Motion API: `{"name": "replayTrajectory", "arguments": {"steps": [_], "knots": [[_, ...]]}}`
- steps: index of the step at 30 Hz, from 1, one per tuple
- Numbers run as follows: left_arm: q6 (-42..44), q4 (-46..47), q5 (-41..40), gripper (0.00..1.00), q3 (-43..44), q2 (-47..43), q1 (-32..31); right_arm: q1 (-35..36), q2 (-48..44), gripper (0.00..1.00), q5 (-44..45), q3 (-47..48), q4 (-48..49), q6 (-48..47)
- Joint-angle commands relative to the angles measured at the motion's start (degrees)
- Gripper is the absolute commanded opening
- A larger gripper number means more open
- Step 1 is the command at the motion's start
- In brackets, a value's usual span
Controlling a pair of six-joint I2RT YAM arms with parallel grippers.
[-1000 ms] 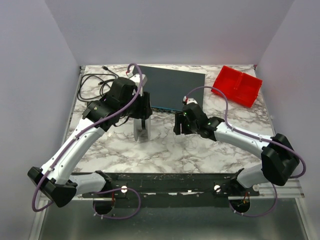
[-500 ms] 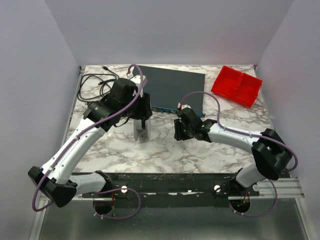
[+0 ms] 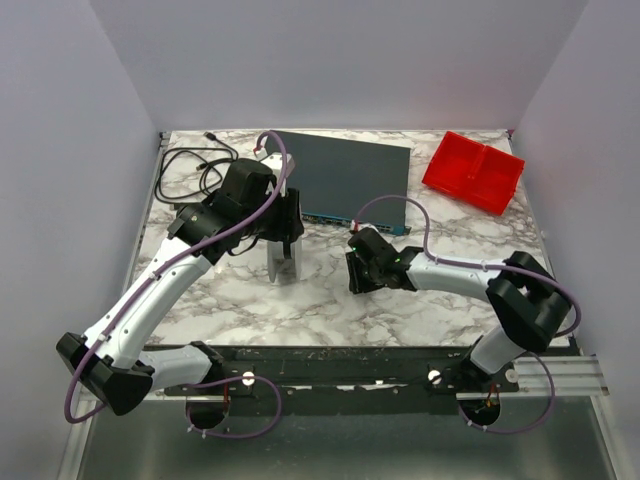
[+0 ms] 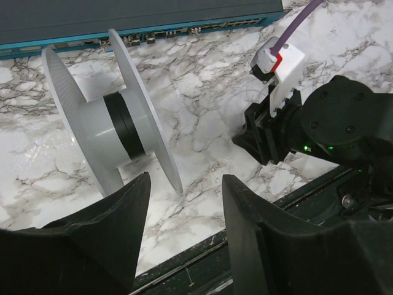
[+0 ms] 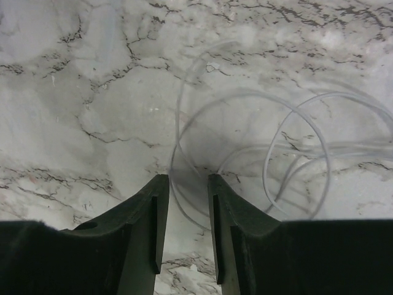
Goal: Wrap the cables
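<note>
The cables are a very thin white wire [image 5: 177,120] lying in loose loops on the marble table [image 3: 320,300]. My right gripper [image 5: 184,179] points down at the table with a narrow gap between its fingers. One strand of the wire runs through that gap without being pinched. From above, the right gripper [image 3: 356,270] sits low at mid-table, and the wire is too fine to make out there. A white spool [image 4: 116,132] with a black band on its hub stands on its flanges. My left gripper [image 4: 185,178] hovers just beside it, open and empty; from above it [image 3: 285,232] is over the spool [image 3: 282,262].
A flat dark box with a blue port edge [image 3: 345,175] lies at the back centre. A red bin [image 3: 473,170] sits at the back right. A thicker black cord [image 3: 185,165] is coiled at the back left. The right arm's wrist [image 4: 276,132] shows in the left wrist view.
The right arm has moved slightly toward the front and lowered its gripper to the table, and its jaws have narrowed around a wire strand. The left arm and spool have not moved.
</note>
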Motion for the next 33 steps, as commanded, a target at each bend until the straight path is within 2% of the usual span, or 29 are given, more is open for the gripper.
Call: {"name": "replayTrajectory", "arguments": {"steps": [1,6,11,14,19,24,33], "knots": [[-0.3,1.0,0.7,0.52,-0.5,-1.3,0.0,2.2,3.0,0.38,2.1,-0.8,2.6,1.9],[-0.3,0.8,0.5,0.52,-0.7,-1.6,-0.1,4.4,5.5,0.32,7.7,-0.4,3.0,3.9],[-0.4,0.7,0.7,0.52,-1.1,-1.8,-0.1,5.0,5.8,0.1,9.7,-1.6,3.3,5.9],[-0.4,0.8,1.3,0.52,-1.2,-2.0,-0.2,4.9,2.7,0.01,12.0,-1.2,1.6,5.8],[0.1,1.1,3.8,0.52,-0.5,-1.7,-0.6,4.9,-5.3,0.01,13.4,1.7,-2.6,3.5],[1.5,2.3,7.4,0.52,0.3,-1.2,-1.6,5.0,-13.0,0.01,10.3,4.4,-4.3,0.9],[5.3,7.8,17.2,0.52,-0.2,0.3,-1.7,4.6,-20.6,0.01,5.2,10.6,-6.2,-4.0]]}}
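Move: The loose coil of thin clear cable lies on the table just off my right fingertips, its middle about 4 cm ahead, 2 cm to the right and 2 cm below. From that hand, the spool stands some 15 cm left and 6 cm ahead, its hub 7 cm higher. The middle of the black flat unit is about 25 cm ahead and 6 cm left, at hand height. From my left hand, the coil is roughly 14 cm right, 2 cm ahead and 26 cm below. Down at the cable, my right hand sinks another centimetre, edges slightly left and shuts its half-open fingers. Then I lift them shut, steeply up by about 15 cm, tipping the fingertips forward some 20 degrees. As it rises, my left hand, still half open, drifts about 4 cm right and back, away from the spool, turning a little clockwise. ##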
